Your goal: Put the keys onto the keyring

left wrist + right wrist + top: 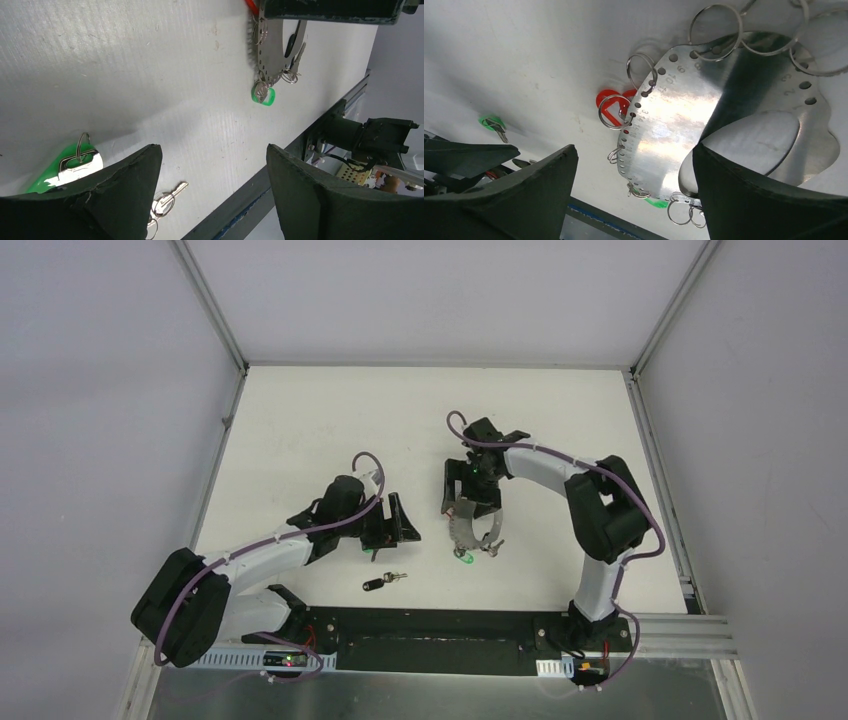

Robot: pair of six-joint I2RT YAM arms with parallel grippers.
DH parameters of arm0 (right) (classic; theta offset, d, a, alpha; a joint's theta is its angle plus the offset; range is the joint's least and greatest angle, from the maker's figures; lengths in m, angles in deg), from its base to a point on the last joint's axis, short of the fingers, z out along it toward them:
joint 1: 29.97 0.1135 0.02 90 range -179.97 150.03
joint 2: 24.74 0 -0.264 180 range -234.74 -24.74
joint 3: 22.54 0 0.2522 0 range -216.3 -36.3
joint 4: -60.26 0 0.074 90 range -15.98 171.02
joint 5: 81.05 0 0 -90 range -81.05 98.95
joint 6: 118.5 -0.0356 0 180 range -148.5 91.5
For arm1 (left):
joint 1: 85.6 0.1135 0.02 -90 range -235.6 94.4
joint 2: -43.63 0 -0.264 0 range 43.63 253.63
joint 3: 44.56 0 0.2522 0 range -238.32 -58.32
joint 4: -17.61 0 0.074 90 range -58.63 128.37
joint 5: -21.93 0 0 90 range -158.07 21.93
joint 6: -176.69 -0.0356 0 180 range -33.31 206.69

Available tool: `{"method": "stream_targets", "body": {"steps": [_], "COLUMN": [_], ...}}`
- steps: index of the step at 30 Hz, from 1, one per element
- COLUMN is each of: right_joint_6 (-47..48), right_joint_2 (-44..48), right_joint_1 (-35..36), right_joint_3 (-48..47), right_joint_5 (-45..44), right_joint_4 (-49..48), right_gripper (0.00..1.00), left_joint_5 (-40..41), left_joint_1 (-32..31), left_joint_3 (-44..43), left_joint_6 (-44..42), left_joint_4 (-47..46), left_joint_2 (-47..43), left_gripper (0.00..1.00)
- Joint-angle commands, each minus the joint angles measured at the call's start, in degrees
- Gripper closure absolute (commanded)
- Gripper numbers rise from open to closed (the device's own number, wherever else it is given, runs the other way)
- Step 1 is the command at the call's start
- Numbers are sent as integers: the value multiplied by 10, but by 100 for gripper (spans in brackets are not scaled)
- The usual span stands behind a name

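The keyring (684,115) is a flat grey metal plate with numbered holes along its rim, hung with split rings, a red cap (613,104) and a green cap (656,202). It lies on the white table under my right gripper (634,150), which is open, its right finger over the plate's large opening. A green-capped key (70,167) lies just left of my open left gripper (214,150). The black-capped key (383,582) lies nearer the front edge; in the left wrist view only its silver blade (170,196) shows beside the left finger. The plate's rim lies between my right gripper's fingers; nothing sits between the left gripper's fingers.
A black base rail (440,635) runs along the near table edge, close to the black-capped key. White walls with metal frame posts (210,310) enclose the table. In the top view my left gripper (395,525) and right gripper (472,508) stand about a hand apart.
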Motion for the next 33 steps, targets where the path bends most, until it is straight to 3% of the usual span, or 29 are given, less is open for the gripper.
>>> {"method": "stream_targets", "body": {"steps": [1, 12, 17, 33], "right_joint_6": [42, 63, 64, 48], "right_joint_2": [-24, -14, -16, -102], "right_joint_1": [39, 91, 129, 201], "right_joint_3": [-40, -117, -154, -237], "right_joint_5": [-16, -157, -221, -289], "right_joint_4": [22, 128, 162, 197], "right_gripper": [13, 16, 22, 67], "left_joint_5": [22, 22, 23, 29], "left_joint_1": [-1, -1, -1, -1], "left_joint_3": [9, 8, 7, 5], "left_joint_6": [14, 18, 18, 21], "left_joint_4": [-32, -32, -32, -27], "left_joint_2": [-18, -8, -4, 1], "left_gripper": [22, 22, 22, 23]}}
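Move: The metal keyring's middle lies about 3 cm back and 2 cm right of the open right gripper, some 3 cm below. The red tag on the keyring's left edge is roughly 4 cm left and 1 cm back of that gripper; the green tag on its near end is about 10 cm back and 1 cm left. From the left gripper, the keyring lies some 13 cm right, 3 cm ahead and 6 cm below. Slide the right gripper low and level to the left and slightly back across the keyring, then lift it about 3.5 cm and carry it on left to above the left edge by the red tag, some 4 cm left of its start. Turn counter-clockwise as you swing the fingers to point more nearly straight down, close them past half, and sink about 2 cm again. ##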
